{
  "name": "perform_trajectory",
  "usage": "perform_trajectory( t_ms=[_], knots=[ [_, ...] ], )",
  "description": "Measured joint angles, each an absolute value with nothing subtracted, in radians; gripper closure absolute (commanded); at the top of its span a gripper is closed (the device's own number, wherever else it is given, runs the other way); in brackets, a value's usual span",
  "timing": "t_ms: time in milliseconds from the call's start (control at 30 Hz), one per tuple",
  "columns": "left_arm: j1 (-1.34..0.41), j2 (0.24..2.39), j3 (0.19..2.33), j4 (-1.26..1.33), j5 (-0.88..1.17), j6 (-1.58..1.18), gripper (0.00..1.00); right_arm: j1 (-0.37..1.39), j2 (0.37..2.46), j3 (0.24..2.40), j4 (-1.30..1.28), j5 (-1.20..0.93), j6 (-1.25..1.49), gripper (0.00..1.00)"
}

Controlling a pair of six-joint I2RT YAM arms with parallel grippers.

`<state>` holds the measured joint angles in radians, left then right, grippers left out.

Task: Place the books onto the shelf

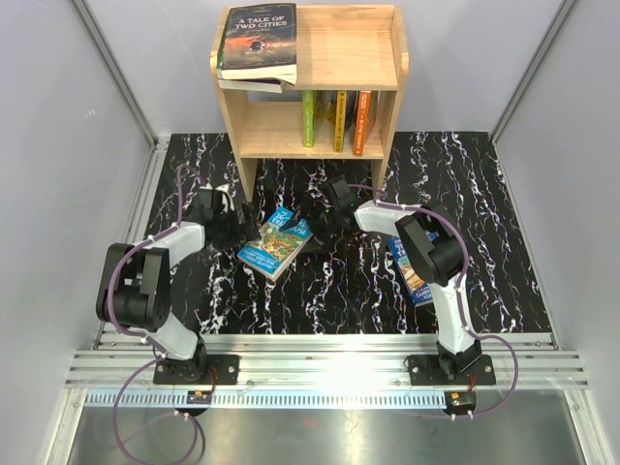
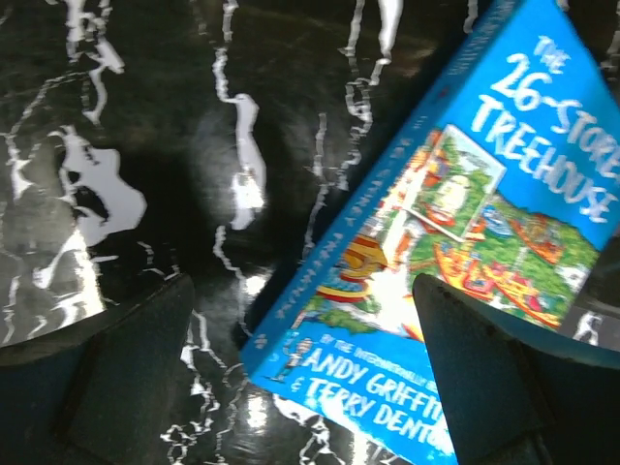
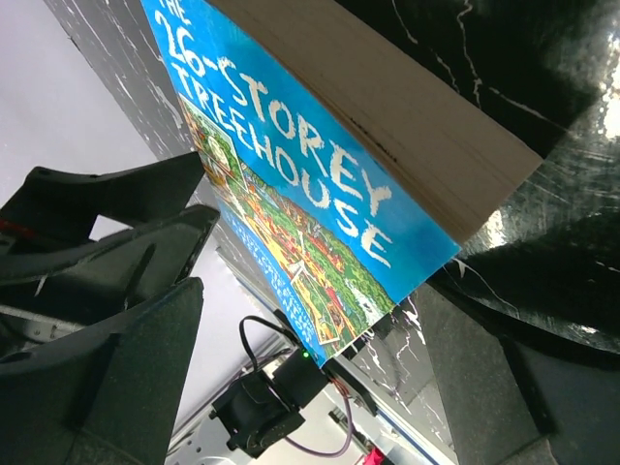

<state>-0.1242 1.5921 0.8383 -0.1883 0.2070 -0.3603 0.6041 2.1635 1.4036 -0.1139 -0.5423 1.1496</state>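
Observation:
A blue "26-Storey Treehouse" book (image 1: 275, 243) lies cover up on the black marbled mat, in front of the shelf (image 1: 351, 48). My left gripper (image 1: 229, 221) stands open at its left end. In the left wrist view the book (image 2: 455, 223) reaches in from the right, and its lower corner lies between the spread fingers of that gripper (image 2: 302, 291). My right gripper (image 1: 318, 221) is open at the book's far right corner. In the right wrist view the cover and page edge (image 3: 291, 184) lie beside the open gripper (image 3: 305, 291). Neither gripper holds anything.
"A Tale of Two Cities" (image 1: 258, 41) lies flat on the shelf's top board. Green (image 1: 308, 118), yellow (image 1: 340, 121) and orange (image 1: 361, 123) books stand upright on the lower tier. Another blue book (image 1: 415, 276) lies partly under my right arm. Grey walls enclose the mat.

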Motion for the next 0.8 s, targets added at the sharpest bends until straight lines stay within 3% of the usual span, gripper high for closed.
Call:
perform_trajectory(
  t_ms=[167,400,567,633,667,733,800],
  knots=[
    [-0.125,1.658,0.902,-0.197,0.199,-0.346,0.01,0.604,2.149,1.37,-0.083,-0.542,1.15,0.0],
    [-0.239,1.722,0.971,-0.209,0.379,-0.321,0.01,0.605,2.144,1.358,-0.064,-0.546,1.158,0.0],
    [-0.331,1.665,0.883,-0.113,0.266,-0.377,0.01,0.585,2.142,1.364,-0.15,-0.598,1.139,0.06],
    [-0.35,1.601,0.794,-0.055,0.239,-0.437,0.01,0.585,2.139,1.365,-0.181,-0.607,1.125,0.29],
    [-0.359,1.563,0.753,-0.029,0.261,-0.464,0.01,0.585,2.138,1.364,-0.187,-0.591,1.124,0.5],
    [-0.412,1.505,0.699,-0.039,0.297,-0.501,0.01,0.589,2.139,1.346,-0.184,-0.545,1.105,0.81],
    [-0.455,1.471,0.683,-0.061,0.317,-0.52,0.01,0.585,2.129,1.326,-0.165,-0.545,1.076,0.92]
  ],
)
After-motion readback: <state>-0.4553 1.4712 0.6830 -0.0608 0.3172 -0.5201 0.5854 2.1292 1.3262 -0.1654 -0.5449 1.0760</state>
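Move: The 26-Storey book lies flat between the hands, top leaning right. Its middle is about 9 cm right of the left hand, 3 cm nearer the base and some 2 cm below; from the right hand it is about 10 cm left and 3 cm back. The shelf's left front foot stands 10 cm ahead of the left hand and 2 cm right; its right front foot is about 9 cm ahead and 20 cm right of the right hand. Bring the open left gripper about 12 cm right and then also 8 cm back, after a small start forward, turning some 15 degrees clockwise, its finger pushing along the book's spine side. Hold the right gripper nearly still at the book's upper right corner, then ease it 2–3 cm right, back and down, closing its fingers to pinch that corner. ##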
